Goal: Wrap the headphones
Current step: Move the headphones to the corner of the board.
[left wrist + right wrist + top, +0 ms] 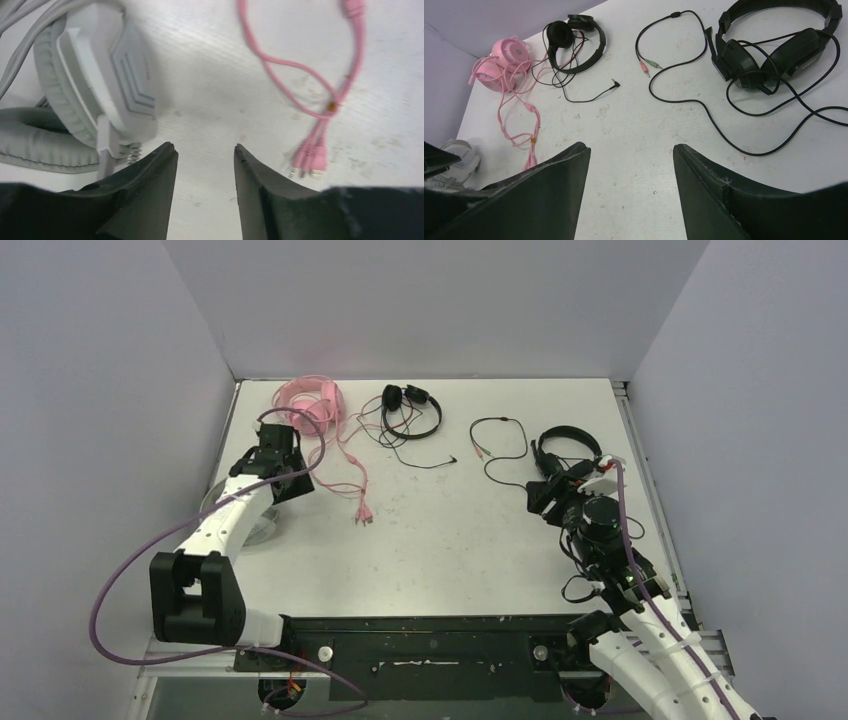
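A bulky white-grey headset (95, 85) lies at the table's left, mostly hidden under my left arm in the top view (262, 528). My left gripper (205, 150) hovers just right of it, open with bare table between the fingers; it shows from above too (292, 485). The pink headphones (310, 400) sit at the back left, their pink cable trailing down to plugs (310, 160). A small black headset (410, 405) lies at back centre. Another black headset (774, 50) with loose cable lies back right, just beyond my open, empty right gripper (630, 147).
Walls close in the table (440, 540) on the left, back and right. The right black headset's cable (684, 100) loops out over the middle, ending in two small plugs (646, 65). The small headset's plug (614, 84) lies nearby.
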Action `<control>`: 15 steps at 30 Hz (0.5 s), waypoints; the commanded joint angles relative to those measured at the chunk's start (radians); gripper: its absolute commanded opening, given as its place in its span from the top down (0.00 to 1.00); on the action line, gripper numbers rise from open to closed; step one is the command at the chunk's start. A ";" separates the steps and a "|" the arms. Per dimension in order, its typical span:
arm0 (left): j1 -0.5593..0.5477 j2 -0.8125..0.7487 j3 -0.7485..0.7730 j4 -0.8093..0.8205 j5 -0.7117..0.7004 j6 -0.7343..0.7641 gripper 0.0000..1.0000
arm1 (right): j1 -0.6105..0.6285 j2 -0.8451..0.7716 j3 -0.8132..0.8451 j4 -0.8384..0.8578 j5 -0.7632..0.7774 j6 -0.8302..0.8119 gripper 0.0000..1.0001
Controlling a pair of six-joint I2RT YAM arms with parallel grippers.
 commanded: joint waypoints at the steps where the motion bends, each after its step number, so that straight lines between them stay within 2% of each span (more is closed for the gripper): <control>1: -0.079 -0.075 0.148 0.044 0.044 -0.030 0.53 | -0.003 -0.011 0.051 -0.016 -0.024 0.000 0.37; 4: -0.062 0.010 0.268 0.052 0.031 -0.045 0.48 | -0.003 0.000 0.058 -0.008 -0.043 0.001 0.37; 5: -0.052 0.048 0.320 0.042 0.018 -0.062 0.40 | -0.002 0.005 0.063 -0.008 -0.048 0.000 0.37; 7: -0.035 0.115 0.406 0.043 -0.028 -0.099 0.07 | -0.002 0.019 0.080 -0.012 -0.050 -0.002 0.37; 8: -0.027 0.147 0.440 0.054 -0.046 -0.115 0.03 | -0.002 0.022 0.086 -0.012 -0.051 -0.004 0.36; 13: 0.025 0.284 0.571 0.170 -0.109 -0.146 0.03 | -0.003 0.025 0.097 -0.015 -0.054 -0.005 0.36; 15: 0.053 0.359 0.648 0.188 -0.087 -0.188 0.03 | -0.002 0.025 0.097 -0.017 -0.054 -0.003 0.36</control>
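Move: The pink headphones lie about 28 cm ahead of the left hand, some 3 cm to its left and 5 cm below. The grey headphones, already let go, are 15 cm to this hand's left and 2 cm ahead; the pink plugs are 12 cm right, 3 cm ahead. The small black headphones stand 25 cm to the right of the pink pair, level with it. From the idle right hand the pink pair is roughly 36 cm ahead, 50 cm left and 18 cm lower. Touching nothing, the left hand leaves the grey headphones and heads for the pink ones, about 15 cm forward and 12 cm up, most of the rise coming first and levelling off at the end. On the way it bows some 4 cm to the right and comes back, the wrist tips the fingers up by about 20 degrees, and they spread from a third open to nearly full. ##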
